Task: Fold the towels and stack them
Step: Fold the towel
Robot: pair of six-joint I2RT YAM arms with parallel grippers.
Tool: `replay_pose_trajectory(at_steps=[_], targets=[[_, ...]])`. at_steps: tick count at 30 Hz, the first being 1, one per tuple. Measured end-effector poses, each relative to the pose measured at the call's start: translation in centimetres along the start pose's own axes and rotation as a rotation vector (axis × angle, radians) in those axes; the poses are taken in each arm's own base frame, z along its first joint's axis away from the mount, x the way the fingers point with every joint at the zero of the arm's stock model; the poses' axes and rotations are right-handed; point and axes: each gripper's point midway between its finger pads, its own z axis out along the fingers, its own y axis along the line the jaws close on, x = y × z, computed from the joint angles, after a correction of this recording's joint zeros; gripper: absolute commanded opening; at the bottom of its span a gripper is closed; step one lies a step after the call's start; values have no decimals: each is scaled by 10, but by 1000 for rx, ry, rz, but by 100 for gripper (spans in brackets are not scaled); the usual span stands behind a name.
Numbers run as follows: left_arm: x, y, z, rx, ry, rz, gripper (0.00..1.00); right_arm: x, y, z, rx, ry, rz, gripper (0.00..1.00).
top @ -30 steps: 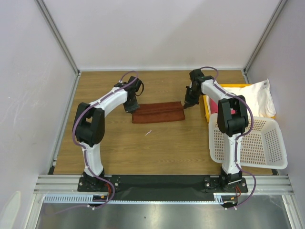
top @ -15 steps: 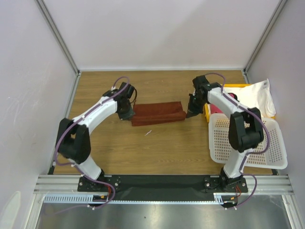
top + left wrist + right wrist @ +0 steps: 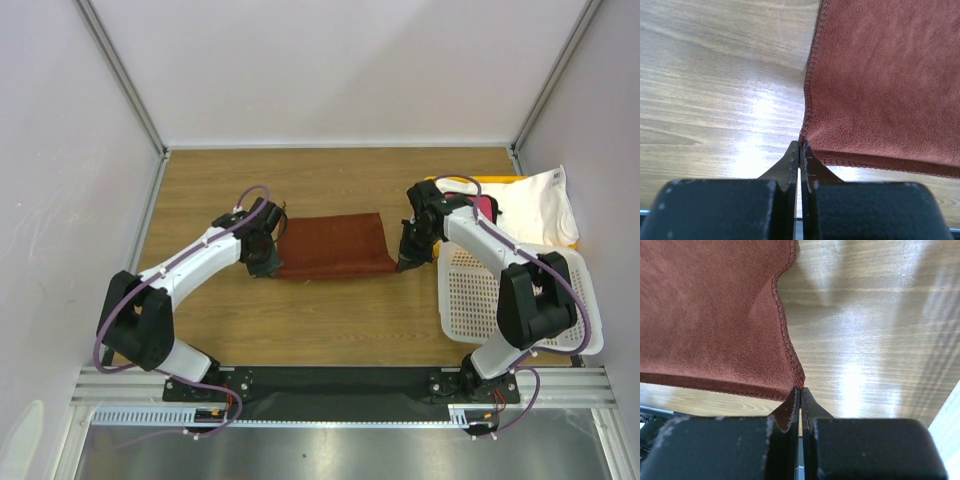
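Note:
A reddish-brown towel [image 3: 335, 246] is spread over the middle of the wooden table, its near edge lifted. My left gripper [image 3: 266, 264] is shut on its near left corner [image 3: 804, 140]. At the other end my right gripper [image 3: 406, 262] pinches the near right corner [image 3: 797, 381]. Both wrist views show the hemmed cloth [image 3: 885, 80] [image 3: 715, 315] stretched away from the closed jaws. A white towel [image 3: 535, 205] lies at the right on the yellow tray. A magenta-pink towel [image 3: 483, 207] peeks out behind my right arm.
A white perforated basket [image 3: 530, 300] stands at the right front, close to my right arm's base. The yellow tray [image 3: 436, 228] sits behind it against the right wall. Grey walls close in the table on three sides.
Both grippers have pulled the towel's corners toward the near side, opening the narrow folded strip into a wider sheet. Both arms have swung nearer.

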Motion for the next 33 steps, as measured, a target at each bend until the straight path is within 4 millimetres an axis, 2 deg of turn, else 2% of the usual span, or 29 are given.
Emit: replay_pose_trajectory(at_steps=[5,11,14,25,33], targets=[[-11,-6,-6,0,-22,-6,0,-8,1,-4,10,-27,-1,0],[-36,-15,-3,-40,-60,-9,0,-47,14,-12,22,-113,-12,0],[-47,-19,4,-61,-62,-9,0,-63,15,-5,34,-119,-5,0],[-75,-31,28,-106,-57,5,0,-95,8,30,62,-73,2,0],[-92,-30,42,-129,-45,-14,0,-120,19,37,46,-89,-22,0]])
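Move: Out ahead of both raised hands, which already hold the near edge of the brown towel, lies the middle of the towel's far edge. From the left hand it is some 15 cm forward, 16 cm right and 5 cm below; from the right, 15 cm forward, 18 cm left and 6 cm below. The yellow box's middle is about 29 cm right of the right hand and 16 cm ahead; the white basket's, roughly 34 cm right and 8 cm back. Carrying the pinched near edge forward over the towel towards its far edge, both hands travel together in a low arc: up about 2 cm at first, then down to slightly below where they began. The left goes some 10 cm, the right nearly 13 cm. Both grippers stay shut on the cloth and point down, rolling only a few degrees. ##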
